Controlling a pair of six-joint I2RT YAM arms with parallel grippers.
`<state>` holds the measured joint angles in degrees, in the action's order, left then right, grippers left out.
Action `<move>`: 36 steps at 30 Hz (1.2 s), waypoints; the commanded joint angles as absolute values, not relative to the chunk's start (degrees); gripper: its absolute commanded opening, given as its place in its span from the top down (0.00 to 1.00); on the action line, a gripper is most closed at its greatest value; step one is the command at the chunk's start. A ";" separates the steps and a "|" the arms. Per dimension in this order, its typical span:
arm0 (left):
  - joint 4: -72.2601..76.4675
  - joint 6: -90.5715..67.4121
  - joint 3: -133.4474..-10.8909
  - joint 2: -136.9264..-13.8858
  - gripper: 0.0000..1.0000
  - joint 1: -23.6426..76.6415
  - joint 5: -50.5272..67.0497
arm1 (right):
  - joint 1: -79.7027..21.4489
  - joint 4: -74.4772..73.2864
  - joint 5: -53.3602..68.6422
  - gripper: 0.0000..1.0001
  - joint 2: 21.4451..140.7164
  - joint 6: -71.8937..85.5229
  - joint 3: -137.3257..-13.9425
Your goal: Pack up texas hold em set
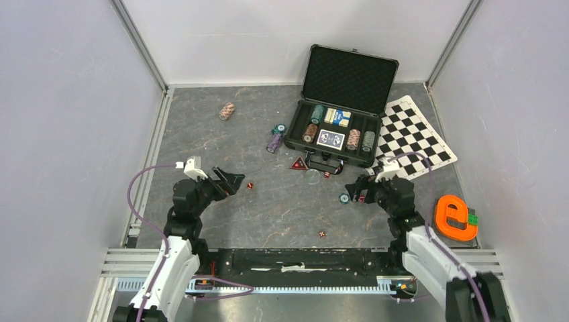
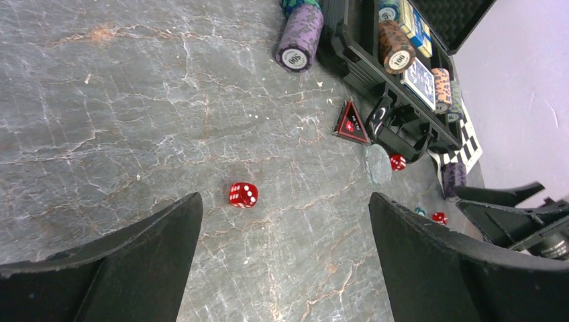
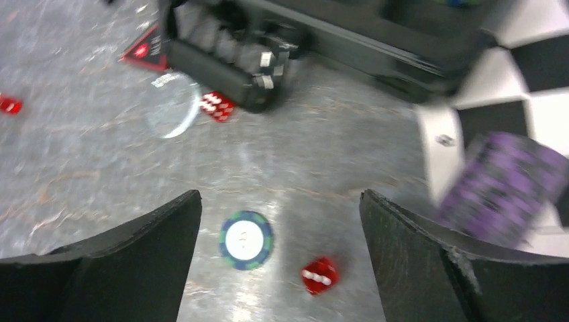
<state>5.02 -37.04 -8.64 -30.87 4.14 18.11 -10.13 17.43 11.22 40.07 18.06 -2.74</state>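
Observation:
The black case (image 1: 305, 143) lies open at the back right with chip stacks and blue card decks (image 1: 331, 139) inside. In front of it lie a red triangular marker (image 1: 298, 163) and scattered red dice. A purple chip stack (image 2: 299, 38) lies left of the case, a pink one (image 1: 227, 111) farther left. My left gripper (image 2: 285, 201) is open and empty, low over the table, with a die (image 2: 243, 194) ahead of the gap between its fingers. My right gripper (image 3: 280, 196) is open and empty; a blue-green chip (image 3: 245, 239) and a die (image 3: 319, 275) lie between its fingers.
A black-and-white checkered mat (image 1: 412, 137) lies right of the case, with another purple chip stack (image 3: 500, 188) at its near corner. An orange ring-shaped object (image 1: 456, 217) sits at the right edge. A clear disc (image 1: 313, 177) lies by the case handle (image 3: 228, 60). One die (image 1: 322, 234) lies near the front.

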 commanded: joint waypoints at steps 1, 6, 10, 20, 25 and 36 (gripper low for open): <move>8.70 -35.26 -8.44 -31.72 0.00 4.00 21.02 | -16.85 22.33 16.90 0.11 50.83 14.91 -13.45; 8.61 -35.31 -8.36 -31.39 0.00 3.97 21.28 | -23.24 26.13 17.23 0.31 63.28 17.21 -21.99; 8.61 -35.23 -8.35 -31.22 0.00 3.97 21.12 | -25.77 27.36 15.10 0.40 70.57 17.58 -28.40; 9.14 -35.69 -8.21 -31.92 0.00 4.00 20.96 | -29.61 26.84 10.95 0.61 89.11 17.11 -44.12; 9.23 -35.74 -8.20 -31.93 0.00 3.96 20.87 | -29.77 24.53 7.81 0.78 96.51 16.42 -51.18; 9.91 -35.69 -8.34 -33.06 0.00 3.96 21.12 | -29.78 20.31 -3.04 1.00 105.81 16.42 -59.36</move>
<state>7.01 -37.04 -8.27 -32.56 4.14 19.79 -29.63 21.47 3.81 103.74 16.64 -55.55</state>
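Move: The brown chip stack in the open case lies about 20 cm ahead of the right hand and 17 cm to its left, roughly 2 cm lower. The blue card deck sits about 18 cm ahead and 9 cm left, the green chip stack some 26 cm ahead and 14 cm left, and the case handle about 9 cm ahead and 11 cm left. From the left hand, the brown stack is some 19 cm ahead and 24 cm to the right. The near end of the brown chip stack is where the empty right hand goes: it sweeps left, rises some 5 cm, then bends forward over the case's front edge, about 17 cm each way in all, sinking again over the last part. The wide-open fingers shut completely on the way; the wrist swings counter-clockwise about 20 degrees, then partly back. The closed tips end close at the stack's near end. ##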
